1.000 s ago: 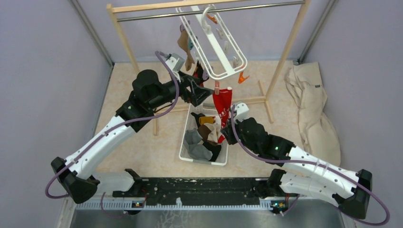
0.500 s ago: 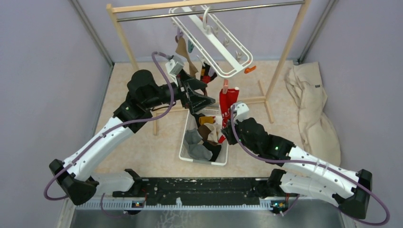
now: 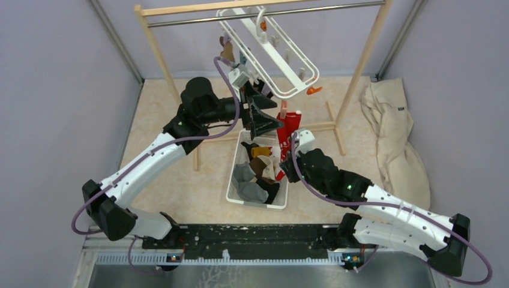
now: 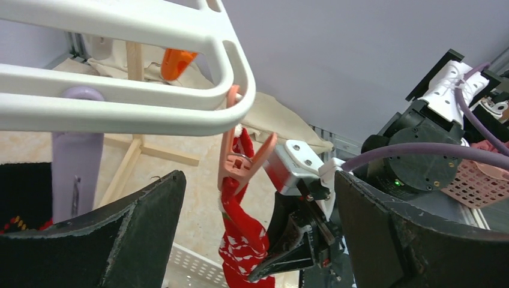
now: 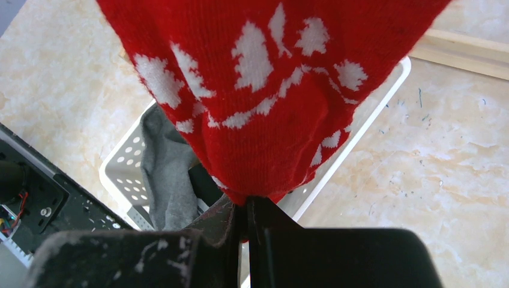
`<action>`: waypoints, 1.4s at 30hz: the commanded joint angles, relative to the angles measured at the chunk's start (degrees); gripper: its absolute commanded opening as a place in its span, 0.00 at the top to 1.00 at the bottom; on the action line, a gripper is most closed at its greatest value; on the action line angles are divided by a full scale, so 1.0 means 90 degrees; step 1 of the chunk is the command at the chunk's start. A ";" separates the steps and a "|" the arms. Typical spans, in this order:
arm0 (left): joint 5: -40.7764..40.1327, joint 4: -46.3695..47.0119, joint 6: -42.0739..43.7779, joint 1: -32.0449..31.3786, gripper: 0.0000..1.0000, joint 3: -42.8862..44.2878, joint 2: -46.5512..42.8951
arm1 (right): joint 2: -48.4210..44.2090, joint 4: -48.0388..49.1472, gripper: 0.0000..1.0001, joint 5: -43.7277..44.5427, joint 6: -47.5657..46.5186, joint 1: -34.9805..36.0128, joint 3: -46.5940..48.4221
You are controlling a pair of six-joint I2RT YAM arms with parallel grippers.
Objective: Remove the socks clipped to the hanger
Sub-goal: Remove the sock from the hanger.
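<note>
The white hanger [image 3: 282, 60] hangs tilted from the rack's rail. A red patterned sock [image 3: 290, 127] dangles from its pink clip [image 4: 239, 167]. My right gripper [image 5: 247, 207] is shut on this sock's [image 5: 270, 90] lower end, over the basket. My left gripper [image 4: 259, 180] is open, its fingers [image 4: 144, 210] either side of the pink clip and the red sock [image 4: 245, 240], touching neither. In the top view the left gripper [image 3: 266, 120] sits just left of the sock. A brown sock [image 3: 226, 50] still hangs on the hanger's left side.
A white basket [image 3: 235, 161] below holds several loose socks, among them a grey one [image 5: 168, 174]. The wooden rack's post [image 3: 359, 66] stands right, its foot bar behind the basket. A beige cloth [image 3: 393, 141] lies right. Lilac [image 4: 75, 174] and orange [image 4: 177, 63] clips hang nearby.
My left arm has swung right and up, bringing its open gripper around the red sock's clip. The hanger has swayed. The right gripper has kept its grip and place.
</note>
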 commanded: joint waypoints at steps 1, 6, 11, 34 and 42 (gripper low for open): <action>0.0026 0.0331 0.0224 0.0004 0.01 0.0321 0.0158 | 0.0001 0.0118 1.00 0.0019 0.0041 0.0072 0.0369; 0.0177 0.0817 0.0100 0.0001 0.01 0.0324 0.0348 | 0.0057 0.0186 1.00 0.0000 0.0041 0.0072 0.0350; 0.0245 0.1222 0.0076 0.0004 0.01 0.0284 0.0466 | 0.0084 0.0201 1.00 0.0002 0.0049 0.0069 0.0336; 0.0786 0.1949 0.0290 0.0014 0.06 0.0283 0.0736 | -0.0118 -0.0842 1.00 -0.1386 0.0185 0.0072 0.1367; 0.1074 0.2334 -0.0088 0.0009 0.06 0.0598 0.1026 | 0.0104 -0.1203 1.00 -0.1561 0.0248 0.0067 0.1548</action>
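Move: About 6 cm to the right of the open left hand, 1 cm ahead and some 2 cm higher, hangs the pink clip holding the red sock, with the hanger's near corner about 3 cm above the clip. A purple clip is about 9 cm ahead of the left hand and 3 cm right, 2 cm up. The right hand grips the sock's lower end: from there the pink clip is about 6 cm ahead, level sideways and 21 cm up; the basket's middle is some 10 cm ahead, 7 cm left and 18 cm below. Closing in on the pink clip, the open left hand eases about 3 cm to the right, with 1 to 2 cm forward and up, rolling some 10 degrees so its forward finger rises and swinging slightly clockwise. The right hand keeps its pinch on the sock, nearly still at first, then goes up about 5 cm, back 3 to 4 cm and a little left, turning about 10 degrees counter-clockwise. ##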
